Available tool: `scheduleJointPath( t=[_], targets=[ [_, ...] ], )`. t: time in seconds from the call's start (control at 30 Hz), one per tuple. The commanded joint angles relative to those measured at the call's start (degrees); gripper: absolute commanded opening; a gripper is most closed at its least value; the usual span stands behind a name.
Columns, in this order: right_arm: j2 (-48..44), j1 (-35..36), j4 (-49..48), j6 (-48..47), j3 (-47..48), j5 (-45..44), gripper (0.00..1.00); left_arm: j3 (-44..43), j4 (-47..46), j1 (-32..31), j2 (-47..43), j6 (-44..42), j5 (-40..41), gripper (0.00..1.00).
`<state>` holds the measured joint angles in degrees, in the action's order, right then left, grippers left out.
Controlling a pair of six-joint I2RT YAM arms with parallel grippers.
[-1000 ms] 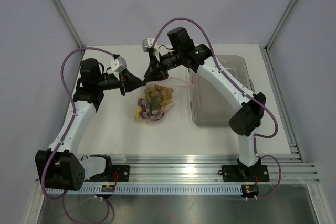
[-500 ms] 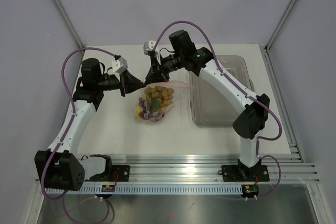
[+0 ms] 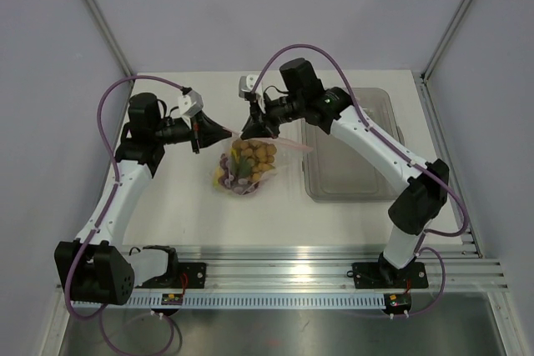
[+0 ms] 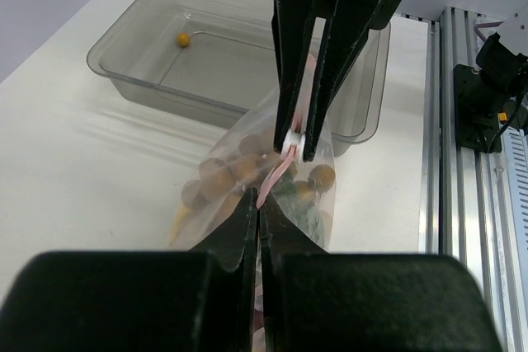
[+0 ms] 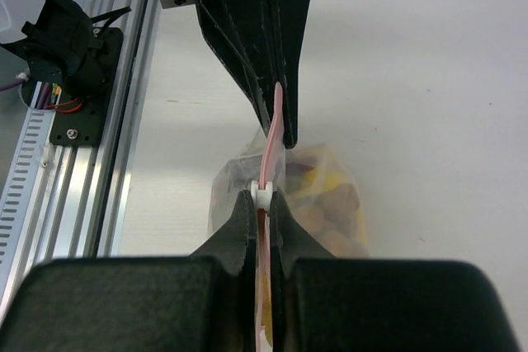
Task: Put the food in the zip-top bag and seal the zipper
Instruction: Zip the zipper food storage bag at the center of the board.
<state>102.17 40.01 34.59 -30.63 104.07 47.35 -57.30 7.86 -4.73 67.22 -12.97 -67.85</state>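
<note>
The clear zip-top bag (image 3: 242, 166) hangs at mid-table between both grippers, holding tan round fruits (image 3: 254, 152), dark grapes (image 3: 239, 183) and yellow bananas (image 3: 220, 178). My left gripper (image 4: 260, 199) is shut on the end of the pink zipper (image 4: 275, 177). My right gripper (image 5: 261, 197) is shut on the white slider (image 5: 261, 194) of the zipper (image 5: 271, 133), a short way from the left fingers (image 5: 264, 63). In the top view the left gripper (image 3: 229, 133) and right gripper (image 3: 249, 131) stand close together over the bag's upper edge. The rest of the zipper (image 3: 288, 143) trails right.
A rigid clear tray (image 3: 350, 164) lies right of the bag; one small orange fruit (image 4: 181, 39) sits inside the tray (image 4: 132, 80). The aluminium rail (image 3: 292, 277) with the arm bases runs along the near edge. Walls close off the back and sides.
The right gripper has closed on the zipper's slider and shifted slightly right and lower, its elbow swinging right. The left arm and the bag have held still.
</note>
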Motion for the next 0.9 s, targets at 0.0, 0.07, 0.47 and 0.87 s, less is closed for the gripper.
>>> scheduleJointPath(
  t=[0.0, 0.07, 0.47, 0.87],
  targets=[
    [-5.6, -1.6, 1.8, 0.2, -4.2, -1.6, 0.0, -2.6, -4.8, 1.7, -2.6, 0.5, 4.0, 0.0],
    [-7.8, -2.4, 0.5, 1.1, -6.2, -1.6, 0.0, -1.9, -6.1, 2.2, -3.1, 1.1, 4.6, 0.0],
    [-19.4, -8.7, -6.2, 5.1, -24.3, -3.6, 0.0, -1.2, -7.5, 3.4, -4.1, 3.2, 7.6, 0.0],
    [-30.4, -11.8, -11.1, 8.7, -38.7, -8.4, 0.0, -0.5, -7.6, 3.7, -4.7, 4.0, 8.8, 0.0]
  ],
)
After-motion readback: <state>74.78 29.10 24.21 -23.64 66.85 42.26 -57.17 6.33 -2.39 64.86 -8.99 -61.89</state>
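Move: The right hand already pinches the white slider, close to the left hand; the zipper's free end lies about 14 cm to its right, 4 cm back and 6 cm lower. The bagged food hangs some 7 cm back and 1 cm left of the right hand, 11 cm below. The grey bin is about 26 cm right and 2 cm back, 16 cm down. From the left hand, the free end is roughly 19 cm right, 4 cm back, 6 cm down. Right hand drags the slider about 12 cm right, sinking 5 cm, along the zipper; left keeps its pinch. ##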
